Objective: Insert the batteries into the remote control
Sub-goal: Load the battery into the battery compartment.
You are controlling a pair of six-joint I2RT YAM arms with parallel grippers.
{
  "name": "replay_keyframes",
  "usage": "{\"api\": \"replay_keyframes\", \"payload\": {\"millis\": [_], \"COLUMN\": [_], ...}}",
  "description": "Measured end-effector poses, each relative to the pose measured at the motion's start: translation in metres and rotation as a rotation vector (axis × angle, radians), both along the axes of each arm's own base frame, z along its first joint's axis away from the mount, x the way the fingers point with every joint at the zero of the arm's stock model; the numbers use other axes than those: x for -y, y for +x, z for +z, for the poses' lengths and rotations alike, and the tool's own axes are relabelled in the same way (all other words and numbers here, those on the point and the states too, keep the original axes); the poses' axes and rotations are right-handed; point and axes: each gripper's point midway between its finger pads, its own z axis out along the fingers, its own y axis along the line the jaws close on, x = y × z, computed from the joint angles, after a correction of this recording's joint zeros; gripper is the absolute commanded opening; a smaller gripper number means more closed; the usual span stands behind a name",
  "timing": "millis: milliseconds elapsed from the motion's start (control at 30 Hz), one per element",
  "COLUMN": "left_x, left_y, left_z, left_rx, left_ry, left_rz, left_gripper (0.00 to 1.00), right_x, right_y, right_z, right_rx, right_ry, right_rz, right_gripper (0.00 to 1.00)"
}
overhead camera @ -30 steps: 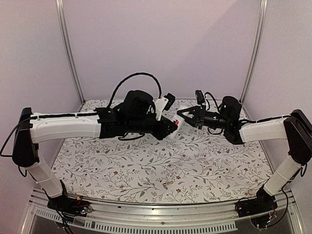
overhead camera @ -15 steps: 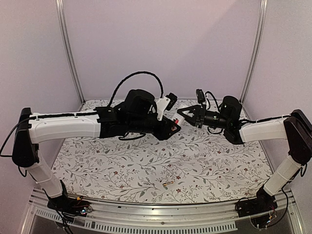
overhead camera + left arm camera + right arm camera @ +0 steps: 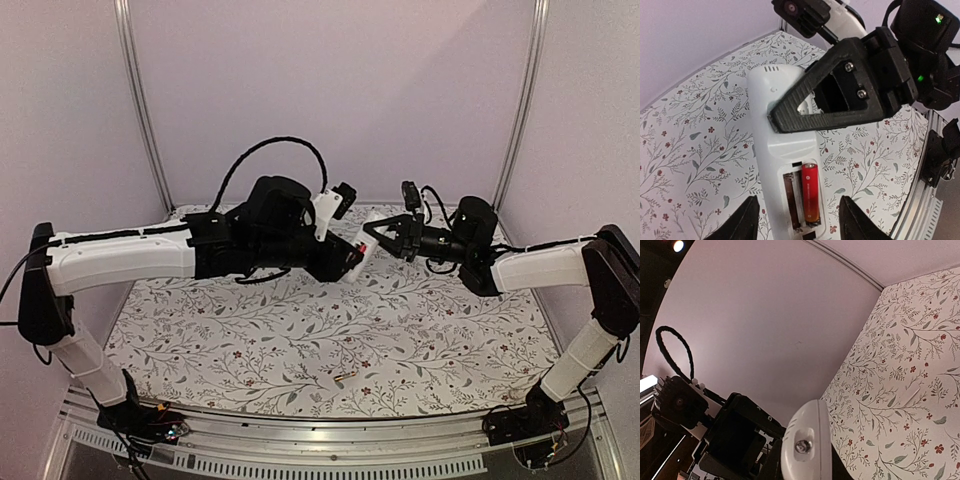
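The white remote control [image 3: 785, 145] hangs in the air with its back up and its battery recess uncovered. A red battery [image 3: 809, 192] lies in the right slot, and the left slot [image 3: 789, 197] is empty. My left gripper [image 3: 800, 222] is open, its fingertips apart on either side of the remote's lower end without touching it. My right gripper [image 3: 372, 243] is shut on the remote's upper half, one black triangular finger [image 3: 840, 95] lying across it. The remote's rounded end [image 3: 805, 447] fills the bottom of the right wrist view. A second small dark and orange battery [image 3: 345, 378] lies on the table near the front.
The floral table cover [image 3: 300, 330] spreads below both arms. Pale walls with metal corner posts [image 3: 140, 100] close the back and sides. A metal rail [image 3: 330, 430] runs along the front edge by the arm bases.
My left gripper has opened and drawn back a little to the left, leaving the red battery in the recess. The right gripper still holds the remote in the same place.
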Motion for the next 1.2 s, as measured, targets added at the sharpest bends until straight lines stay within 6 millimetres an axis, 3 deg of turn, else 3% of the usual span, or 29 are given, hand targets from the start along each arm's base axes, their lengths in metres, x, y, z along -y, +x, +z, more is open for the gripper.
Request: {"api": "replay_keyframes", "payload": {"millis": [167, 200, 400, 667, 900, 1200], "left_x": [-0.010, -0.015, -0.039, -0.043, -0.030, -0.013], "left_y": [0.001, 0.000, -0.012, -0.009, -0.009, -0.004], "left_z": [0.008, 0.013, 0.029, 0.019, 0.042, 0.016], "left_rx": [0.009, 0.009, -0.009, -0.157, -0.245, -0.362], "left_ry": [-0.006, -0.022, -0.155, -0.356, -0.567, -0.592], "left_rz": [0.036, 0.048, 0.092, 0.183, 0.175, 0.197], "left_gripper": [0.98, 0.99, 1.00, 0.99, 1.00, 0.93], "right_x": [0.000, 0.000, 0.004, 0.006, 0.008, 0.008], "right_y": [-0.001, -0.001, 0.002, 0.004, 0.006, 0.008], "right_z": [0.002, 0.002, 0.008, 0.028, 0.046, 0.049], "right_rx": [0.007, 0.009, 0.027, 0.074, 0.102, 0.103], "right_ry": [0.004, 0.005, 0.017, 0.074, 0.127, 0.146], "right_rz": [0.005, 0.005, -0.011, -0.037, -0.055, -0.065], "right_gripper": [0.00, 0.00, 0.00, 0.00, 0.00, 0.00]}}
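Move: The red battery already lies in one bay of the remote, about 1 cm ahead of the left fingertips, 2 cm to their right and 1 cm below. The remote's middle is some 2 cm ahead and 4 cm right, level with them; the second battery lies on the table roughly 15 cm back, 1 cm right and 25 cm down. From the right hand, the red battery is about 3 cm back, 5 cm left and 2 cm below. Spread the left gripper from half to fully open and draw it some 4 cm left and 3 cm up off the red battery, then swing its fingers up towards level while rolling the wrist about 35 degrees, left side down, easing back right and, after a bob, lower. Keep the right grip on the remote and raise it about 5 cm, tipping its fingers slightly up. ##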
